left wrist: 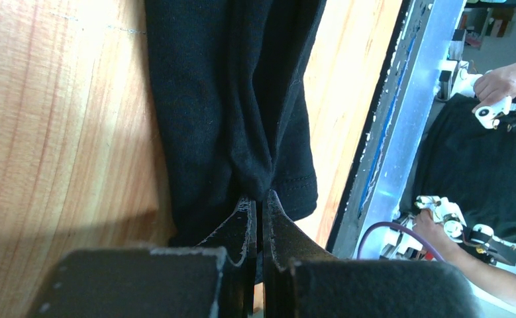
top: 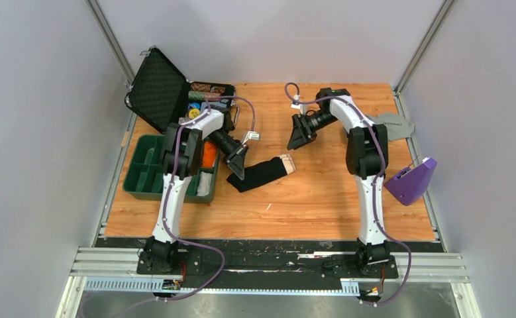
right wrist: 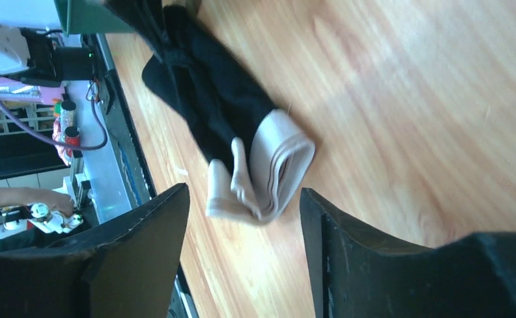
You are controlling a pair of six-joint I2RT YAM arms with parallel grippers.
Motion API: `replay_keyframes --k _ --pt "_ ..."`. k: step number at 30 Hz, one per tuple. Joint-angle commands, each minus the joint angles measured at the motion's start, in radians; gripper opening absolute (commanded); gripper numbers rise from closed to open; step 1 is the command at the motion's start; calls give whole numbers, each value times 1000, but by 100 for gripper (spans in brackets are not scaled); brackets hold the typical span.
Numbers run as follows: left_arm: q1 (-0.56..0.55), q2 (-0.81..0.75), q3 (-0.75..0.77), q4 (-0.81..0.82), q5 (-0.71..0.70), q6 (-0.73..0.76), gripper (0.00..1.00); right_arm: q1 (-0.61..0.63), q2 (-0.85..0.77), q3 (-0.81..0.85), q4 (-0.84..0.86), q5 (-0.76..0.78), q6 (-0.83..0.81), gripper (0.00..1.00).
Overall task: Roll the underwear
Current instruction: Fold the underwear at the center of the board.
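The underwear (top: 261, 173) is a black cloth folded into a long strip on the wooden table, its pale waistband end (top: 286, 163) pointing right. My left gripper (top: 236, 173) is shut on the strip's left end; in the left wrist view the fingertips (left wrist: 245, 211) pinch a bunched fold of the black cloth (left wrist: 235, 99). My right gripper (top: 297, 140) hovers open above and to the right of the waistband end. In the right wrist view the folded waistband (right wrist: 268, 175) lies just beyond the open fingers (right wrist: 159, 218), apart from them.
A green compartment bin (top: 150, 171) and an open black case (top: 159, 93) with small items stand at the left. A light grey garment (top: 394, 126) lies at the right back. A purple object (top: 414, 180) sits at the right edge.
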Motion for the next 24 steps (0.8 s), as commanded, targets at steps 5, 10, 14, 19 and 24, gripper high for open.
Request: replay_keyframes --k 5,10,14,19,24 --pt "32 1 11 -31 28 50 0 -57 -369 -408 224 -110 -303 74" --pt "32 6 21 -48 44 64 0 -29 -364 -431 273 -113 -434 73" --pt "31 11 19 -52 44 70 0 -5 -333 -413 289 -90 -518 74" --pt "32 14 28 -55 45 71 0 39 -315 -413 288 -66 -566 76" --pt "32 23 45 -63 52 71 0 74 -298 -422 291 -39 -582 77"
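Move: The underwear's pale waistband lies roughly 6 cm back, 2 cm left of and 5 cm below the open right hand. The left hand still pinches the dark leg end: from it the waistband is about 4 cm ahead and 12 cm right, while the white cloth in the tray sits some 10 cm left and 2 cm back. A small white scrap lies about 10 cm back and 7 cm right of the left hand. Lifting back and right about 6 cm, the open right hand rolls, widens, then dips left near the waistband. ##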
